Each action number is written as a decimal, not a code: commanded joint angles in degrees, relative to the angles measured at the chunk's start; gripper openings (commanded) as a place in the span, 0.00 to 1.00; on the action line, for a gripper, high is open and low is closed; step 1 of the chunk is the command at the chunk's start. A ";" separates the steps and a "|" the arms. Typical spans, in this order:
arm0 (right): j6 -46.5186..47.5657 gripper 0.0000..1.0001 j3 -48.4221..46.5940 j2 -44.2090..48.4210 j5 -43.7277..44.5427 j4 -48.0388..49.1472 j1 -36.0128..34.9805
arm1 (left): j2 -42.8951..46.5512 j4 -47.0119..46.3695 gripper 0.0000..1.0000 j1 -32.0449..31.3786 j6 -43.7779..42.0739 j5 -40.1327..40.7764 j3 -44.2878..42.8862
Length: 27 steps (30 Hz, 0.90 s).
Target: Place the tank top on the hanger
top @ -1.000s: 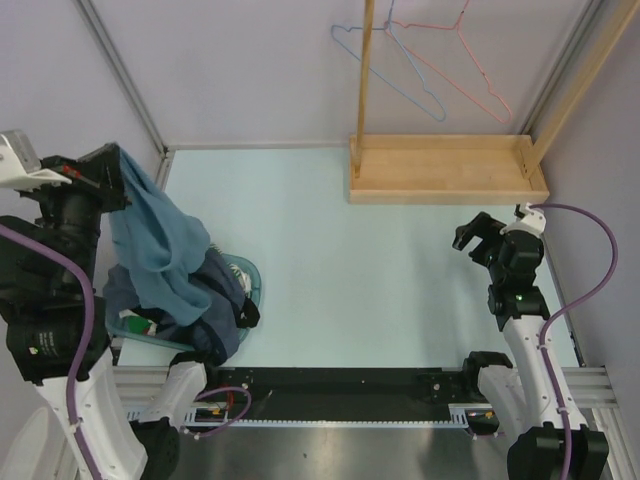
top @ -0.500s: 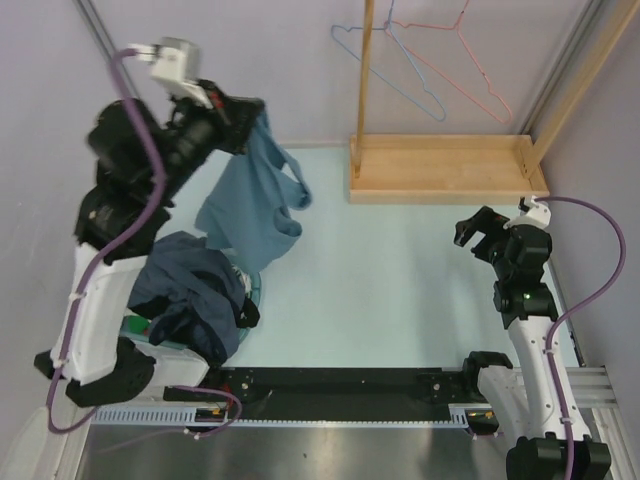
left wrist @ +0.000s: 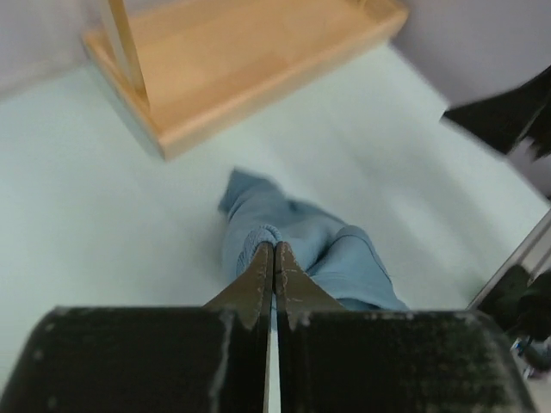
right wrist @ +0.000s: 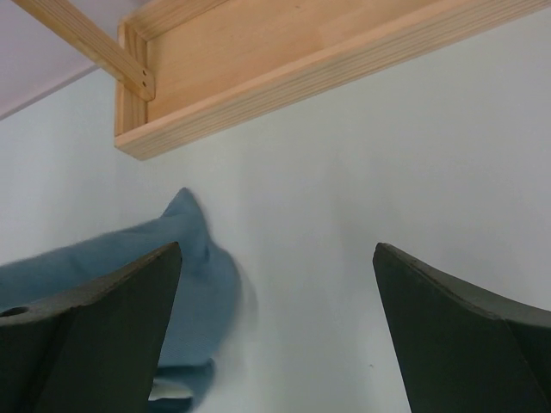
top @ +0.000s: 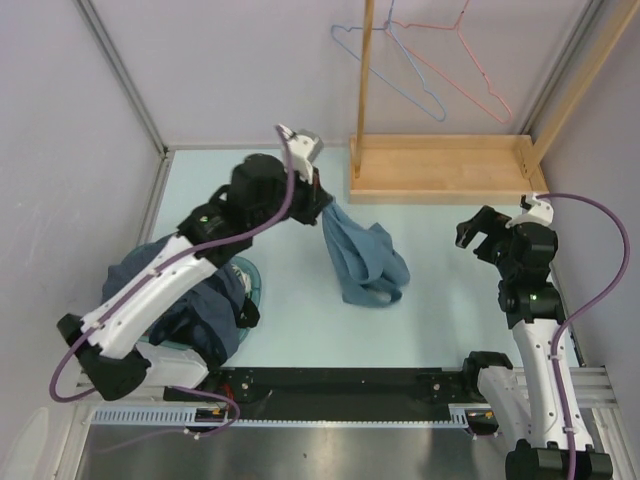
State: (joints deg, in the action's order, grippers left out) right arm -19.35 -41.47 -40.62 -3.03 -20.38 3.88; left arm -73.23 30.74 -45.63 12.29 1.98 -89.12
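The teal-blue tank top (top: 365, 258) hangs from my left gripper (top: 325, 208) over the middle of the table, its lower folds bunched on the surface. In the left wrist view the gripper (left wrist: 274, 249) is shut on a fold of the tank top (left wrist: 331, 249). The light-blue wire hanger (top: 392, 72) hangs on the wooden rack at the back. My right gripper (top: 478, 232) is open at the right, apart from the cloth. In the right wrist view the gripper (right wrist: 277, 251) holds nothing and the tank top (right wrist: 129, 267) lies at the left.
A pink wire hanger (top: 462, 62) hangs beside the blue one. The rack's wooden base (top: 445, 170) sits at the back right, its post (top: 365, 70) rising in front of the hangers. A navy heap of clothes (top: 190, 300) fills a basket at the left.
My left arm swung from the far left across to the table's middle, carrying the tank top away from the clothes heap. The cloth's lower part now rests on the table. The right arm barely moved.
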 commanded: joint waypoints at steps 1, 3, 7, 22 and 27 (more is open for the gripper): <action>1.25 1.00 -3.96 1.33 -1.45 -2.38 0.25 | -4.01 -1.57 0.30 -0.34 0.72 -4.43 8.61; 1.16 1.00 -4.14 1.51 -3.11 -2.65 0.16 | -7.09 1.32 0.81 -0.34 -0.51 -3.65 8.97; 2.56 1.00 -5.19 1.07 -9.53 -1.68 -0.10 | -8.52 3.54 0.99 -0.25 -3.59 2.84 7.65; 15.04 1.00 -44.71 -22.28 -3.39 -6.41 -22.60 | 7.57 -9.21 0.99 12.84 -5.00 -9.80 26.63; 19.17 1.00 -66.77 -38.89 -3.74 -10.63 -22.51 | 8.72 -8.94 0.99 12.93 -4.56 -12.52 26.81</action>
State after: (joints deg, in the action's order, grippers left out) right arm -5.08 -94.83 -70.74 -7.97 -28.01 -18.61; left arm -66.39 24.56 -32.73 7.44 -6.31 -62.08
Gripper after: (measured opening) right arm 0.994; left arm 0.993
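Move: The left hand still grips the tank top's upper edge; the bare table patch it is bound for lies roughly 36 cm below and 8 cm right, about level fore-and-aft. The clothes basket is about 34 cm left and 8 cm back, 32 below. The blue hanger's middle is about 22 cm ahead of the empty right hand, 16 left and 20 up; the red one is as far out and high, 6 left. The tray's middle is 30 cm straight ahead, 21 below. The left fingers let go of the tank top, springing wide open as the hand plunges about 16 cm towards the table and tips down; the hand then lifts a little, backs off to the left towards the basket and dips again. Meanwhile the open right hand climbs some 23 cm, swinging left and then forward towards the blue hanger, turning about 30 degrees counter-clockwise and tipping up. ##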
